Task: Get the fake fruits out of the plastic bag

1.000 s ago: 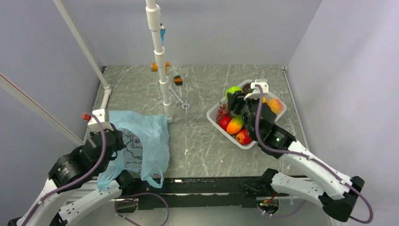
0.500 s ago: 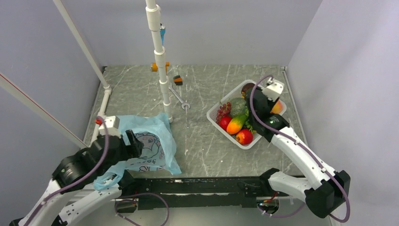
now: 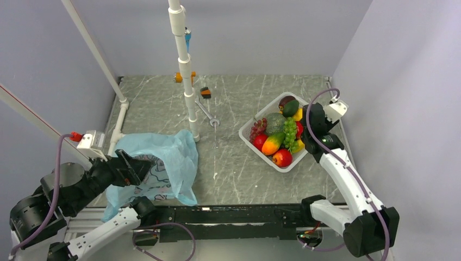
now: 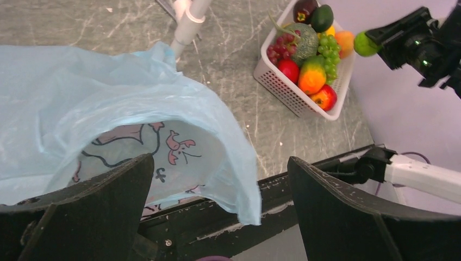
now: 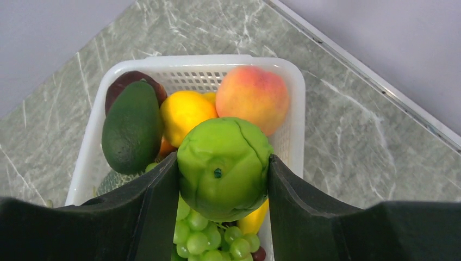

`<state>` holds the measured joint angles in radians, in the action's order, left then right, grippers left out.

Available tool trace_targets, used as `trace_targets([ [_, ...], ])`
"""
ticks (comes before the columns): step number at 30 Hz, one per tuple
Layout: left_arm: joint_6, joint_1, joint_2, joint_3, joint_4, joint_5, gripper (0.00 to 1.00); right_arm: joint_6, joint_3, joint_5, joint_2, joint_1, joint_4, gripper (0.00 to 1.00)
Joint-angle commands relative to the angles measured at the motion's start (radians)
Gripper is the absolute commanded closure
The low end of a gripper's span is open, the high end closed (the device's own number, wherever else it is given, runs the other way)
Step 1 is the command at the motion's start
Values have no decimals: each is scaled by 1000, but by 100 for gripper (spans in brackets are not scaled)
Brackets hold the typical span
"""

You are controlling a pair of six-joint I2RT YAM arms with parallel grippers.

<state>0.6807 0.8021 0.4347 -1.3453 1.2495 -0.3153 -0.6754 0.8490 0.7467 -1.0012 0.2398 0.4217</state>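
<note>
The light-blue plastic bag (image 3: 163, 157) lies crumpled on the near left of the table, print side showing (image 4: 108, 103). My left gripper (image 3: 128, 168) hovers over its near edge, open with nothing between its fingers (image 4: 220, 217). My right gripper (image 3: 315, 122) is shut on the lime-green ball (image 5: 223, 168), held above the right end of the white basket (image 5: 206, 60). The basket (image 3: 247, 136) holds the green grape bunch (image 3: 290, 132), mango (image 3: 272, 144), red-yellow apple (image 3: 281, 157), avocado (image 5: 132, 126) and peach (image 5: 253, 92).
A white jointed pole (image 3: 185, 70) stands mid-table beside the bag's far corner. A wrench (image 3: 206, 114) and small orange and black parts (image 3: 205, 92) lie behind it. A yellow lemon (image 5: 185, 111) sits in the basket. The right wall is close behind the right arm.
My left gripper opened, let go of the bag and pulled back to the near left; the bag settled on the table. My right gripper carried the green ball from over the basket's middle to its right side.
</note>
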Motion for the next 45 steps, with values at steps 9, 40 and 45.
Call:
trace_targets([
  [9,-43,3,44,-44,-105,160,1,92,175,-62,-285,-50,-112,73],
  [40,-10,2,2,121,-185,197,1,12,-38,-322,-205,-159,-116,48],
  [45,0,2,22,110,-177,216,1,14,19,-360,-259,-160,-95,35],
])
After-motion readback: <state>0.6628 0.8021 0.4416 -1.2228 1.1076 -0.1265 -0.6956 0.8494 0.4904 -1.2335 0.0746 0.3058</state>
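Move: The green fruit is already in the right gripper, and its free spot in the basket, beside the peach, lies about 4 cm ahead, 1 cm right and 7 cm below. The peach sits about 7 cm ahead and 6 right of the hand, the yellow orange 11 ahead and 1 left, the green grapes 2 ahead and 6 left. From the left gripper that spot is some 27 cm ahead and 58 right; the bag lies about 6 ahead, 7 left and 26 below. Lower the right gripper about 6 cm into the basket with the green fruit still pinched, reaching forward 6–7 cm, easing back about 4 and nudging forward again, rolling its left side up slightly; just start loosening the fingers at the end. Meanwhile drift the wide-open left gripper some 5 cm right, clear of the bag, turning about 10 degrees clockwise. ##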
